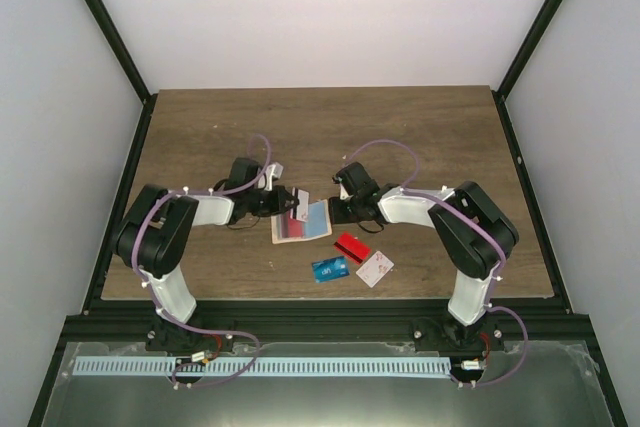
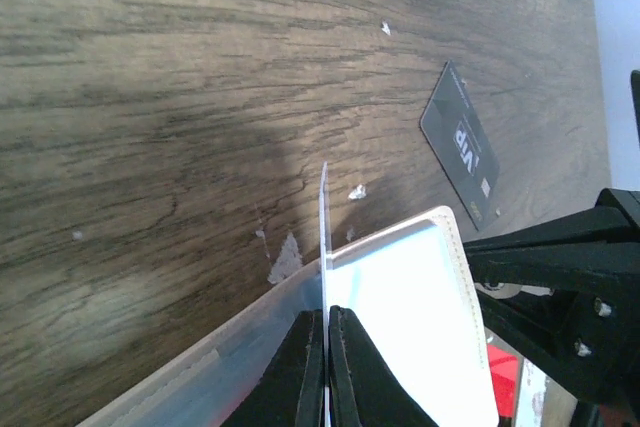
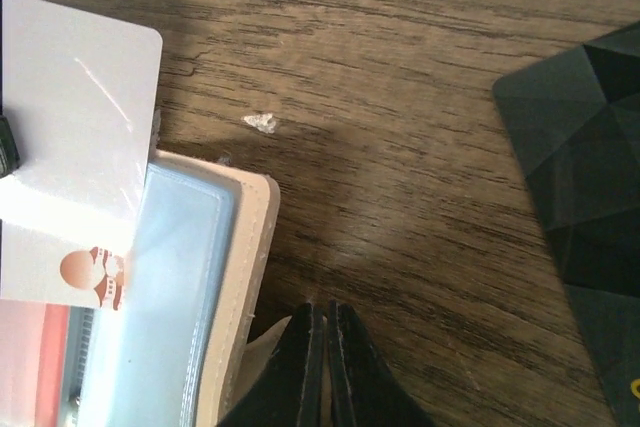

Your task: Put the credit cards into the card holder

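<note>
The beige card holder point(image 1: 303, 226) lies open mid-table, its clear pocket window up. My left gripper point(image 1: 290, 203) is shut on a white card point(image 2: 324, 232), seen edge-on in the left wrist view and standing over the holder's pocket point(image 2: 410, 307). The right wrist view shows this card point(image 3: 80, 137) flat, with a small red mark, against the holder's edge point(image 3: 240, 277). My right gripper point(image 1: 333, 210) is shut on the holder's beige tab point(image 3: 265, 342) at its right side. A red card point(image 1: 351, 246), a blue card point(image 1: 329, 269) and a white card with a red dot point(image 1: 375, 267) lie in front of the holder.
A dark VIP card point(image 2: 460, 147) lies on the wood beyond the holder, also at the right of the right wrist view point(image 3: 580, 177). Black frame rails border the table.
</note>
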Controlling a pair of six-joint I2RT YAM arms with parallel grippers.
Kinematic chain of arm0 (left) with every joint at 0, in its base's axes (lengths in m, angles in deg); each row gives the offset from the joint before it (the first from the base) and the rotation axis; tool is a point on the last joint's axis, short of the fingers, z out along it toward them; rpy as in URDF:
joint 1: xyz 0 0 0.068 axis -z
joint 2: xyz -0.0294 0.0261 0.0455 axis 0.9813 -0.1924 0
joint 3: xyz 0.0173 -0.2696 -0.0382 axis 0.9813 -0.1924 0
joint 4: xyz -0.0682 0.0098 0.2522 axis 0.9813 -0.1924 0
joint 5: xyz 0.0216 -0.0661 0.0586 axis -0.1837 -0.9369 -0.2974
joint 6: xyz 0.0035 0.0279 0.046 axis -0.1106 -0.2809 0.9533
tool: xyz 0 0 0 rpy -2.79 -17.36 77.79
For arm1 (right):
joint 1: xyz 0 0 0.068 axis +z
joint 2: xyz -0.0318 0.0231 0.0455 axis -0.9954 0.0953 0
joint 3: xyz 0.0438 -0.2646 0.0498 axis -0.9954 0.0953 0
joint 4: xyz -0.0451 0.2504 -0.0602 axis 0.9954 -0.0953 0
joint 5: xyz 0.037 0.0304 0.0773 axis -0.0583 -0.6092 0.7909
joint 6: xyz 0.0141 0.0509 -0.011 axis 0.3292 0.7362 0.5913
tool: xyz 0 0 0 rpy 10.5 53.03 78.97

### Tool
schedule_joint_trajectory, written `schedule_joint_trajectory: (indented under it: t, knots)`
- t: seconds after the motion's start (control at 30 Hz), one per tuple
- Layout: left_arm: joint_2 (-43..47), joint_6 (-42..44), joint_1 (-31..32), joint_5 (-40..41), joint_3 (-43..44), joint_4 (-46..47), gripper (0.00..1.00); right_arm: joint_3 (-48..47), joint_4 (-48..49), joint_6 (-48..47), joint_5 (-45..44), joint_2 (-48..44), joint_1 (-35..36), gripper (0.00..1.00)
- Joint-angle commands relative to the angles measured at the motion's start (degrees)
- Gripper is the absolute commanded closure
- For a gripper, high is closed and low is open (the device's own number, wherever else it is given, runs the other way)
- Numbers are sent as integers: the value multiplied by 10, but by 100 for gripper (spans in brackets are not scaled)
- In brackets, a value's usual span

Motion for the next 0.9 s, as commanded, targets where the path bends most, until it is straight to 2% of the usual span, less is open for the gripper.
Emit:
schedule_joint_trajectory:
  t: [0.0,0.2,0.37,0.47,0.67,0.87]
  knots:
    - [-7,-29,1,-29,-17,45,96,6,-38,3,-4,30,2,99]
    - [-5,-33,0,-37,-2,42,96,16,-43,-1,-3,18,1,99]
    - [-8,-20,0,-34,9,22,96,11,-65,-13,-16,-15,1,81]
    - [-13,-15,0,-32,7,16,96,1,-81,-17,-22,-45,1,76]
    - [-8,-6,0,-26,10,2,96,-2,-100,-18,-19,-87,1,74]
    - [-12,-3,0,-23,11,0,96,24,-53,-18,64,-93,1,75]
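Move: The left gripper, holding a card, has the card holder's middle about 4 cm back, 2 cm to its right and some 4 cm below. The right gripper pinches the holder's tab between its pads; the holder's middle lies some 7 cm to its left and 2 cm back. From the right gripper, the black card is about 3 cm ahead and 7 cm right, the red card 8 cm back and 5 cm right, and the blue card 13 cm back and 1 cm left. Open the right gripper to about a quarter and let go of the holder's tab, easing back and right by some 1.5 cm, then lift it about 4 cm clear above the tab. Meanwhile keep the left gripper shut on its card and all but in place over the holder, with just a small rise and dip of under 1 cm. ##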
